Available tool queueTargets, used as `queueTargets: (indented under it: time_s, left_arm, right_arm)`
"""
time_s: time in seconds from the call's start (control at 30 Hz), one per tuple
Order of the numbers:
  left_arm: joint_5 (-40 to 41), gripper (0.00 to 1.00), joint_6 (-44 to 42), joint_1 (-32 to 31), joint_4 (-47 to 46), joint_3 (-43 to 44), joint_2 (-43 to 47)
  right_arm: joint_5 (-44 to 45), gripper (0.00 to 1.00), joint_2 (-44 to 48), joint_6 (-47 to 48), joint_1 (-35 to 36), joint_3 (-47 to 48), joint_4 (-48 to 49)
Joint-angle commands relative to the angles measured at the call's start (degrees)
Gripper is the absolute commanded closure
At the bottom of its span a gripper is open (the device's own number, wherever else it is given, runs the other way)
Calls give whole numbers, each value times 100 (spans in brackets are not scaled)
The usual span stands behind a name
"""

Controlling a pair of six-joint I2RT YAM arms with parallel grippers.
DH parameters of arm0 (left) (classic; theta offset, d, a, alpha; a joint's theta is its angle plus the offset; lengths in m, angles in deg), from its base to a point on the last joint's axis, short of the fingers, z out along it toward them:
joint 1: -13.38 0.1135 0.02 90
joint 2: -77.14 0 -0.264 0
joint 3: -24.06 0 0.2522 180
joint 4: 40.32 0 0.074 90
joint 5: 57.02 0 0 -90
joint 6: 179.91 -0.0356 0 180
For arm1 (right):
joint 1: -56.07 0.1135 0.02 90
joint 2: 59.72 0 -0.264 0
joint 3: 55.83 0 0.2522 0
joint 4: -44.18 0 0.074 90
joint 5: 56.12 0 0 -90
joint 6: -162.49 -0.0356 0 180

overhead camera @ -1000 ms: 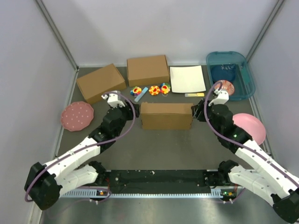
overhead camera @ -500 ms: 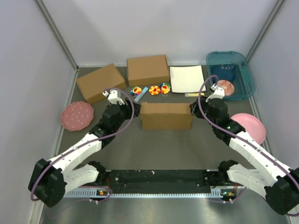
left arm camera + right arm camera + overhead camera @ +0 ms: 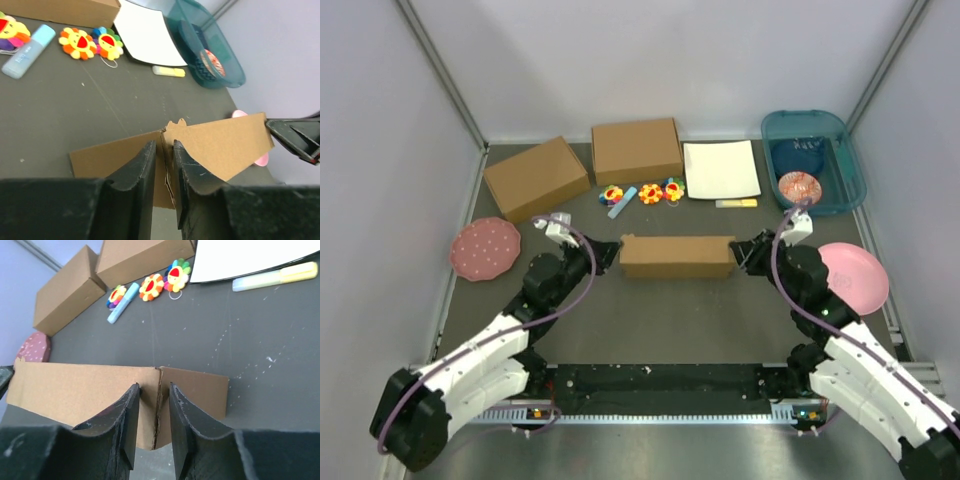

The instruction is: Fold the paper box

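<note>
The paper box is a closed, shallow brown cardboard box held up crosswise above the table's centre. My left gripper is shut on its left end. In the left wrist view the fingers of the left gripper pinch a corner seam of the box. The box's lower edge looks raised off the table there. My right gripper is shut on the right end. In the right wrist view the right gripper straddles the box at its corner seam, with cardboard between the pads.
Two other cardboard boxes and a white sheet lie at the back. A teal bin stands back right. Flower toys, a blue marker and a yellow highlighter lie behind the box. Pink plates lie on either side.
Both grippers have closed onto the box's ends. Both arms have drawn back toward their bases, and the box has come nearer and looks narrower from above.
</note>
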Motion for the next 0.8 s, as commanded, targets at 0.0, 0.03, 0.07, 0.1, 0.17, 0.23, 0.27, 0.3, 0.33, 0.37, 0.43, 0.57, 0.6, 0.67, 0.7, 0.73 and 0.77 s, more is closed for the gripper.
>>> queueTargets:
  time_s: [0.0,0.03,0.07,0.1,0.17,0.23,0.27,0.3,0.33,0.37,0.43,0.57,0.6,0.67,0.7,0.73,0.77]
  left_arm:
    - [-236,78,294,-395,641,-939,987]
    - [-104,78,286,-466,790,-1011,1261]
    - [62,78,216,-545,1288,-1055,1542]
    - [299,77,155,-667,1528,-1073,2076]
    - [476,73,-39,-712,2315,-1029,2650]
    - [652,55,-162,-713,2749,-950,3511]
    - [1001,48,-154,-713,3004,-915,3784]
    - [1161,43,-136,-713,3041,-897,4248]
    - [1354,34,-154,-713,3016,-915,4418]
    - [1513,30,-154,-713,3007,-906,4602]
    - [1707,24,-215,-704,3024,-827,4552]
    - [1568,23,83,-704,3086,-730,3613]
    - [1454,23,197,-704,3051,-748,3089]
    - [1024,23,566,-704,3059,-739,2315]
    - [831,23,645,-712,3025,-739,2066]
    - [594,23,829,-721,2902,-756,1855]
    - [487,22,909,-721,2771,-800,1540]
  right_arm:
    - [-374,71,565,-362,325,-866,-826]
    - [-356,71,889,-416,369,-1024,-896]
    - [-374,70,1101,-477,396,-1069,-975]
    - [-391,70,1268,-556,422,-1061,-1159]
    - [-391,64,1787,-583,431,-965,-1414]
    - [-269,50,2068,-627,440,-710,-1766]
    - [-190,47,2261,-653,440,-605,-1872]
    - [-50,44,2324,-662,431,-412,-2012]
    - [4,39,2359,-662,440,-315,-2048]
    - [48,37,2316,-680,440,-235,-2083]
    - [92,33,2176,-671,440,-59,-2101]
    - [13,32,1482,-662,440,-94,-2075]
    - [-91,31,1159,-671,440,-216,-2023]
    - [-154,30,893,-689,423,-357,-1848]
    - [-276,30,744,-706,423,-497,-1751]
    - [-321,29,569,-724,431,-568,-1645]
    - [-338,29,489,-733,431,-629,-1496]
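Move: The paper box stands upright on its long edge between the hands, each already pinching an upper corner: its middle lies about 13 cm to the left hand's right, 2 cm ahead and 8 cm below. From the right hand it is some 13 cm left, 2 cm ahead and 8 cm down. On the table about 17 cm below, a blue marker lies 20 cm straight ahead of the left hand. A yellow marker lies 19 cm ahead and 1 cm right of the right hand. Both hands first draw back about 5 to 7 cm towards the base with the box's upper corners still pinched, bringing its top edge towards the robot, and then open their fingers wide to let it go. The left hand, clear of its corner, shifts some 5 cm to the left, the right hardly sideways; then both sink about 5 cm or more beside the box's two ends, open, fingertips tipping down some 10 to 15 degrees. ##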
